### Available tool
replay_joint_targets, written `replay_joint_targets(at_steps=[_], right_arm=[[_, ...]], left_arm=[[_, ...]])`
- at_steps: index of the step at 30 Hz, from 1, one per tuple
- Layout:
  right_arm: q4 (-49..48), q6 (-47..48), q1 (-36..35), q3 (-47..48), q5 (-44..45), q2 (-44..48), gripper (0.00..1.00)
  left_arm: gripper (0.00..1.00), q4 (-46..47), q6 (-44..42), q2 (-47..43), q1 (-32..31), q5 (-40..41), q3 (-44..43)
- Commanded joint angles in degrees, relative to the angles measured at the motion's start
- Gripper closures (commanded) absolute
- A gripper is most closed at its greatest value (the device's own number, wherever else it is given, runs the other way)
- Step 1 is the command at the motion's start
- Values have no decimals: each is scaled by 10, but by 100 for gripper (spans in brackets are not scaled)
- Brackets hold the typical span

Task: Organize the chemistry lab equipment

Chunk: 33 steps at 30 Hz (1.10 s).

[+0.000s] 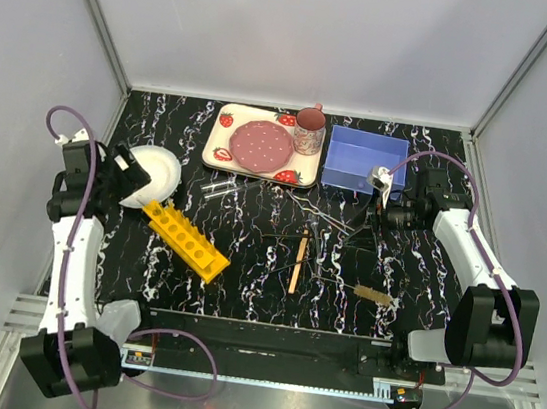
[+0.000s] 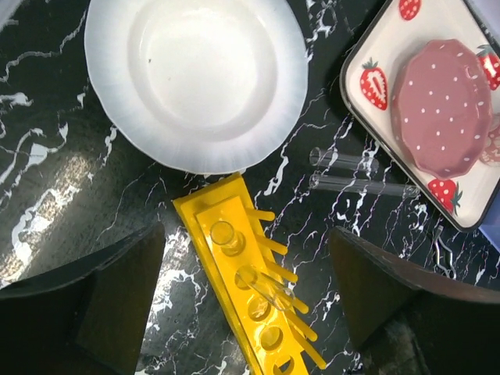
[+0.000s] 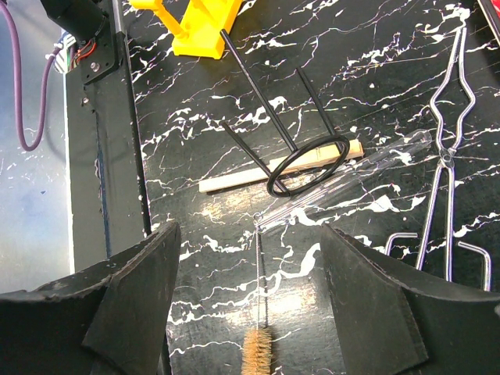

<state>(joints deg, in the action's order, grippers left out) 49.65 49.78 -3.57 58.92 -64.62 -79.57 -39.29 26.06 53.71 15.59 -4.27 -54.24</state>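
Observation:
The yellow rack lies diagonally at left. One clear glass tube stands in its end hole and a second tube leans in the hole beside it. My left gripper hovers open above the rack's end, holding nothing. Two loose tubes lie near the tray. The wooden stick, wire tongs, a black wire ring stand and another glass tube lie mid-table. My right gripper is open over the handle of the tube brush.
A round white plate sits just behind the rack. The strawberry-print tray with pink plate and cup stands at the back, a blue bin to its right. Walls enclose three sides.

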Motion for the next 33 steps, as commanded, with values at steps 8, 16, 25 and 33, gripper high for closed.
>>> replay_joint_targets(at_steps=[8, 16, 25, 33], right_arm=[[7, 16, 3, 23, -17, -3, 22], [9, 18, 5, 24, -16, -4, 22], [16, 23, 4, 27, -15, -8, 22], [21, 27, 4, 30, -16, -9, 22]], left_arm=[[26, 72, 5, 54, 51, -113, 66], [43, 106, -5, 84, 58, -114, 87], [61, 102, -9, 83, 58, -115, 83], [65, 85, -15, 72, 57, -109, 82]])
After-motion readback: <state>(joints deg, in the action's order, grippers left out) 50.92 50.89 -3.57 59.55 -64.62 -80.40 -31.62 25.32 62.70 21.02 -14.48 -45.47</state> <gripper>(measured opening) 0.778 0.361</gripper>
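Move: The left hand, empty, hangs almost straight over the test tube near the plate end of the yellow rack: the tube is about 1 cm ahead, 1 cm right and 12 cm below. The rack's middle lies some 4 cm back and 8 cm right, while the white plate's middle is about 10 cm ahead and 2 cm left. Two loose glass tubes lie roughly 10 cm ahead, 14 cm right. From the right hand, the rack's test tube is about 45 cm left and 3 cm ahead. Straight down, about 8 cm, the left hand sinks onto the plate end of the yellow rack, its fingers tipping a little steeper and its left side dropping some 10 degrees. The fingers close from nearly wide open to roughly a third as they come down either side of the test tube's rim, the descent ending before the closing does. A grip on the glass can't be made out. ##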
